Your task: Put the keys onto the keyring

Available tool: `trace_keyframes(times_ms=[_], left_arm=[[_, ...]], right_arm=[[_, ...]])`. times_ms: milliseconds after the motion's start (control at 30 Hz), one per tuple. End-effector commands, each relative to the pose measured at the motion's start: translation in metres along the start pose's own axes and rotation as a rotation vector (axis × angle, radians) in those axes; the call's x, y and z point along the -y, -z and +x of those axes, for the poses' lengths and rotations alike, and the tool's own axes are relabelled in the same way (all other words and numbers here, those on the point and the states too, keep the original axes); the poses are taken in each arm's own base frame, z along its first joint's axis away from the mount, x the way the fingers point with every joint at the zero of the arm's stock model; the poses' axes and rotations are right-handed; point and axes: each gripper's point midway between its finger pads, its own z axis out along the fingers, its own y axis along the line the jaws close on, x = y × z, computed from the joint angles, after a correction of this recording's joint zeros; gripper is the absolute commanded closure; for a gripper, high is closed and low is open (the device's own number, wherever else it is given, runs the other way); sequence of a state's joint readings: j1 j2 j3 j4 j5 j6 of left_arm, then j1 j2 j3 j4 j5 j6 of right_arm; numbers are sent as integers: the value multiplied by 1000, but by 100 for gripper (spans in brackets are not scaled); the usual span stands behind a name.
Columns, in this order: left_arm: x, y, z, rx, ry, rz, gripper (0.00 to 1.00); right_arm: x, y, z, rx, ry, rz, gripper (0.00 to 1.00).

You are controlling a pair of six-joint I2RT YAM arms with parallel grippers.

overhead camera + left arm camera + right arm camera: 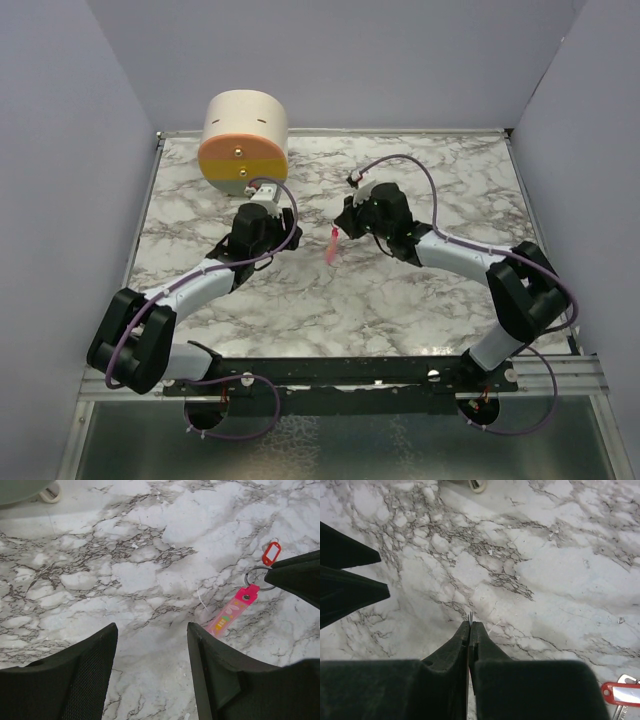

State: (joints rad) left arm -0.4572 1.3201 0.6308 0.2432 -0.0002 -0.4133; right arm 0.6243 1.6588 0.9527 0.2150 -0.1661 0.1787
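My right gripper is shut on the keyring, and a thin sliver of its metal ring shows between the tips. In the left wrist view the dark ring is pinched by the right fingers, with the pink strip trailing down from it. From above, the strip hangs just left of the right gripper. The keys, a small red tag, lie on the marble just beyond the ring, and the tag also shows at the right wrist view's lower right. My left gripper is open and holds nothing, some way left of the keyring.
A cream and orange cylinder stands at the back left of the marble table, just beyond my left gripper. Grey walls enclose the table on three sides.
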Motion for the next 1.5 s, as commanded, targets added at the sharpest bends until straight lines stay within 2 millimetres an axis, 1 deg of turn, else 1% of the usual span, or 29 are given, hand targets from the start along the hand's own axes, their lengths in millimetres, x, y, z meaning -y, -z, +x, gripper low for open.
trace_keyframes(times_ms=[0, 167, 433, 567, 733, 867, 1067, 1133, 1267, 1400, 1467], left_arm=[[22, 5, -12, 40, -6, 125, 40], [35, 5, -13, 45, 1, 192, 40], [55, 0, -16, 37, 3, 259, 41], [70, -4, -16, 31, -11, 291, 42], [95, -10, -13, 20, -47, 334, 42], [116, -18, -7, 1, -75, 357, 42], [135, -33, -2, -14, -95, 363, 43], [141, -39, 0, -18, -105, 364, 43], [159, -53, 7, -30, -139, 374, 43], [171, -72, 23, -54, -182, 366, 44], [177, -80, 28, -60, -197, 365, 44]], right_arm=[[10, 17, -15, 74, -21, 117, 99], [19, 37, -20, 101, -28, 203, 99], [39, 65, -25, 135, -54, 347, 99], [46, 82, -32, 177, -69, 406, 99], [55, 104, -41, 230, -85, 472, 99], [61, 120, -47, 261, -96, 523, 99], [68, 136, -49, 271, -107, 582, 99], [76, 143, -49, 283, -127, 638, 99], [84, 155, -48, 281, -132, 705, 99], [90, 171, -49, 281, -154, 760, 99], [92, 183, -51, 291, -165, 789, 99]])
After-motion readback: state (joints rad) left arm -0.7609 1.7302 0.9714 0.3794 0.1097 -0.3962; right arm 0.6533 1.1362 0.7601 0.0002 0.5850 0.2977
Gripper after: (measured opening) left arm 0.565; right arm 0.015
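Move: The keys lie on the table about 22 cm to the open left hand's right, some 6 cm ahead and 9 cm below. Between them, the keyring hangs in the right fingers, roughly 9 cm right of the left hand, 3 cm ahead and 3 cm below. From the right hand, the keys are about 11 cm right, 5 cm ahead and 9 cm below. Left hand sweeps some 18 cm right towards the keys; right carries the keyring about 15 cm right, rising. ##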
